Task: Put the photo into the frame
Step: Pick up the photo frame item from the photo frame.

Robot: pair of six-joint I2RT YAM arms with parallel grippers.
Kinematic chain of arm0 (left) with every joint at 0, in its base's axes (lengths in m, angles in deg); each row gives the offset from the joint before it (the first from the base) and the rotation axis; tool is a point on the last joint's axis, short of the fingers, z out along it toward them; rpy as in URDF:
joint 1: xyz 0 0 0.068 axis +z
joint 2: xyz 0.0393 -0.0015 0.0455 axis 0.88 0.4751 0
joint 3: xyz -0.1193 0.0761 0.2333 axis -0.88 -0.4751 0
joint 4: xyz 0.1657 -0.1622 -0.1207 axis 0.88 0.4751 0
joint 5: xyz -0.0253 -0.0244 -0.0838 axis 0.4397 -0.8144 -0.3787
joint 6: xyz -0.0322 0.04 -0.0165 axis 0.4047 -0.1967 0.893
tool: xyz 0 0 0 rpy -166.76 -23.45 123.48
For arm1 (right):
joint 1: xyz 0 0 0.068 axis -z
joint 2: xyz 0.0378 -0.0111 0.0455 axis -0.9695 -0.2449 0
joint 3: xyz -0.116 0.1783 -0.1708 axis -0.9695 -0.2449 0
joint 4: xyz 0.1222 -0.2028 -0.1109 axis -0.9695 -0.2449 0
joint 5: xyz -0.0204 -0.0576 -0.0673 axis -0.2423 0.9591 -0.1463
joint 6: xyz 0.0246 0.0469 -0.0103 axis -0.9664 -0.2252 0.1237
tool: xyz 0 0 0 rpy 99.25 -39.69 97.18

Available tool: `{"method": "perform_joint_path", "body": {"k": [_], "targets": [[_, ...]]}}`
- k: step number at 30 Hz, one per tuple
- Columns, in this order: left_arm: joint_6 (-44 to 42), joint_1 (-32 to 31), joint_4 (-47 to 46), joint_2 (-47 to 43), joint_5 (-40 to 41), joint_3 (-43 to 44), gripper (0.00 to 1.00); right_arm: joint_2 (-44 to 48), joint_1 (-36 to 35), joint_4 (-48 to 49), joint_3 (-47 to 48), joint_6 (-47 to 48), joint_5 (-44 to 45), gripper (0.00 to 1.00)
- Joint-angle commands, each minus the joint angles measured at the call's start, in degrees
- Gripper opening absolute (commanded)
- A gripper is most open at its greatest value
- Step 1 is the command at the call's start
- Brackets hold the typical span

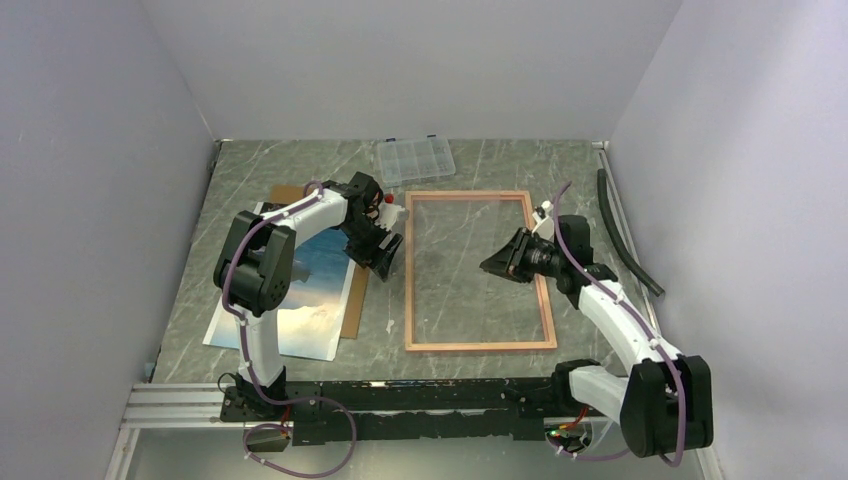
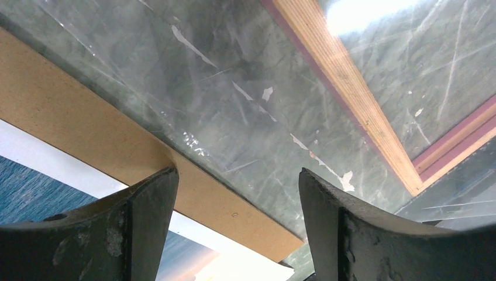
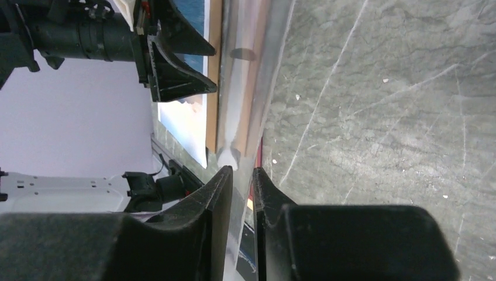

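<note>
The frame [image 1: 480,346] lies flat mid-table, pink and wood-coloured border [image 2: 345,88] round an open middle [image 1: 450,300]. My right gripper [image 1: 487,265] hangs over the frame's inside. In the right wrist view its fingers [image 3: 222,187] are pinched on the thin clear pane [image 3: 248,70], seen edge-on between them. The photo [image 1: 300,300], blue sea and pale sky, lies left of the frame on a brown backing board [image 1: 357,300]. My left gripper [image 1: 392,258] hovers open between board and frame, nothing between its jaws [image 2: 234,172]. Board [image 2: 88,129] and photo [image 2: 35,187] show below it.
A small clear compartment box [image 1: 415,158] sits behind the frame. A little white part of my left gripper shows by the frame's far left corner. A black hose [image 1: 625,235] runs along the right wall. Grey walls close in on three sides.
</note>
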Motion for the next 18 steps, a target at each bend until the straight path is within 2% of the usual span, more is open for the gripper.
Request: {"method": "perform_joint_path", "body": {"k": [1,3,6,18], "targets": [[0.1,-0.4,0.3,-1.8,-2.4,0.4,0.8,-0.8,0.1,7.3,-3.4,-2.8,-4.5,0.29],[0.1,-0.3,0.3,-1.2,-2.8,0.3,0.8,-1.5,0.1,9.1,-4.8,-3.6,-4.5,0.36],[0.2,-0.3,0.3,-0.7,-3.1,0.4,0.79,-2.4,0.1,11.0,-6.1,-4.2,-4.3,0.4],[0.5,-0.4,0.4,0.6,-5.1,-0.4,0.78,-7.3,-3.1,18.5,-7.9,-7.8,-1.1,0.4]]}}
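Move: The clear sheet's raised right edge already sits between the right fingers, roughly level with the hand point; the rest slopes down to the left. The photo frame lies flat beneath, its middle about 4 cm ahead, 1 cm to the left and 14 cm below. The photo is some 39 cm to the left, level and 14 cm below. From the left hand that raised edge is about 20 cm right, 3 cm back and 10 cm above. The clear sheet's right edge is let out of its pinch as the right fingers open to less than half; they stay astride it while the hand sinks about 4 cm towards the frame. It draws back a little on the way down, then eases forward again and about 1 cm left, the fingers tipping slightly. ##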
